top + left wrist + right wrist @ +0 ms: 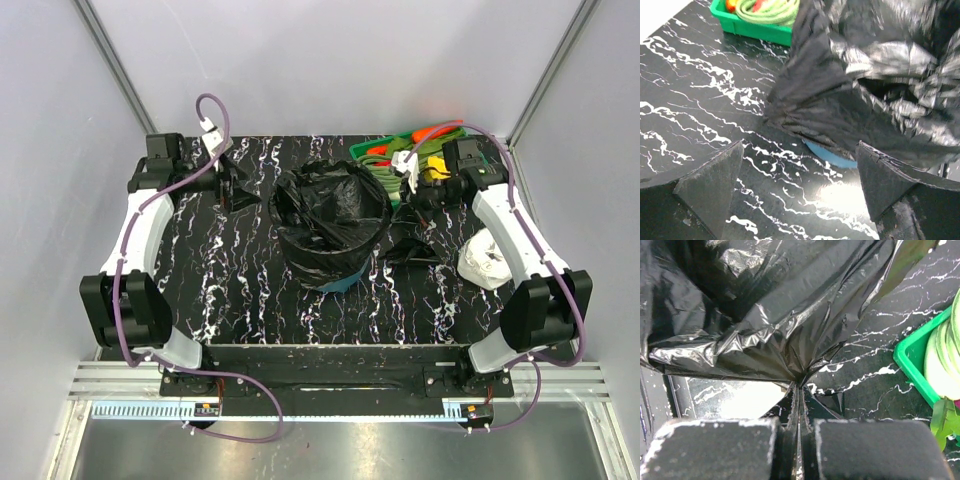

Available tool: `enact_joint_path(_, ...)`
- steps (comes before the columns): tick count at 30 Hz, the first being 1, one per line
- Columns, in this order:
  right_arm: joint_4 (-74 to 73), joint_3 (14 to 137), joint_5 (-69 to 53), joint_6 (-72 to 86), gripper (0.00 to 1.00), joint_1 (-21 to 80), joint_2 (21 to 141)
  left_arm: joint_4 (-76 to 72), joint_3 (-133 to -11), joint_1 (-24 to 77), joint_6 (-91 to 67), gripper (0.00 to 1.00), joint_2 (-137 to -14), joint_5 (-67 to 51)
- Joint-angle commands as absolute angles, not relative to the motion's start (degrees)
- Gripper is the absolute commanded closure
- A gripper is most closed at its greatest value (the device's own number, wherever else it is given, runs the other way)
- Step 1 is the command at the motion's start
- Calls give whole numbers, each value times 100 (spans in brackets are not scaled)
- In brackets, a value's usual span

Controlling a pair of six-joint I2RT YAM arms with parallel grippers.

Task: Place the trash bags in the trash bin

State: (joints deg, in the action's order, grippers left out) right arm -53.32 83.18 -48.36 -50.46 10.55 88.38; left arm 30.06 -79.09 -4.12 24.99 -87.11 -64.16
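The trash bin (338, 284) stands mid-table, its teal wall showing only as a sliver (832, 155) under a glossy black trash bag (330, 205) draped over its mouth and sides. A smaller black bag piece (410, 250) lies on the table right of the bin. My right gripper (408, 195) (800, 390) is at the bin's right side, shut on a bunched fold of black trash bag film (770, 315). My left gripper (235, 190) (800, 187) hovers left of the bin, open, with only bare table between its fingers (715, 182).
A green tray (400, 150) (755, 27) (912, 365) of vegetables sits at the back right, close behind the right gripper. A white wrinkly plastic wad (485, 258) lies under the right forearm. Grey walls enclose the black marbled table (230, 270).
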Motion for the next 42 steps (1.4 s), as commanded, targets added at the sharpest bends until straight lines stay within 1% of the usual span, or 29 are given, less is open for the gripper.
enact_joint_path(1,-5072,8157,-4562,-4896,100,1063,8675,4129,-7831,-404,4594,1,-8894,-6724)
enact_joint_path(5,-5001,8147,-4588,-4659,100,1063,8859,4552,-7866,-404,5351,1,-9114,-6610)
enact_joint_path(10,-4668,8069,-4597,-4228,100,1098,9017,4570,-7928,-396,5458,1,-9211,-6618)
enact_joint_path(16,-4176,7638,-4228,-3894,100,1406,9263,4570,-7954,-396,5493,1,-9123,-6574)
enact_joint_path(22,-3946,7409,-4061,-3806,100,1520,9483,4562,-7875,-396,5634,1,-9018,-6574)
enact_joint_path(33,-3700,7137,-3534,-3770,100,1538,9440,4562,-7892,-237,5844,1,-9140,-6653)
enact_joint_path(42,-3674,7137,-3375,-3709,100,1529,9159,2849,-8129,-185,4650,1,-9562,-6846)
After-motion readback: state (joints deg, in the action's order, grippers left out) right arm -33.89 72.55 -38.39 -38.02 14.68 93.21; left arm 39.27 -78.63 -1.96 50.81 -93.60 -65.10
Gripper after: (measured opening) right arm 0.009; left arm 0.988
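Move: My right hand already pinches the right edge of the black trash bag. The bag's open mouth, over the bin, is centred about 13 cm to its left and level with it. The vegetable tray lies roughly 19 cm ahead and 8 cm right, some 19 cm lower, and a loose black bag 5 cm right, level fore and aft, 20 cm below. From my open left hand, the bag's left rim is about 6 cm right, 1 cm back and 5 cm lower. With my right fingers shut and keeping their pinch, I draw the bag's right edge down about 7 cm beside the bin, then ease it some 3 cm forward while the hand turns slightly clockwise. Meanwhile my left hand, wide open and empty, sinks about 6 cm next to the bag's left side, its fingers tipping down and swinging clockwise about 10 degrees. ##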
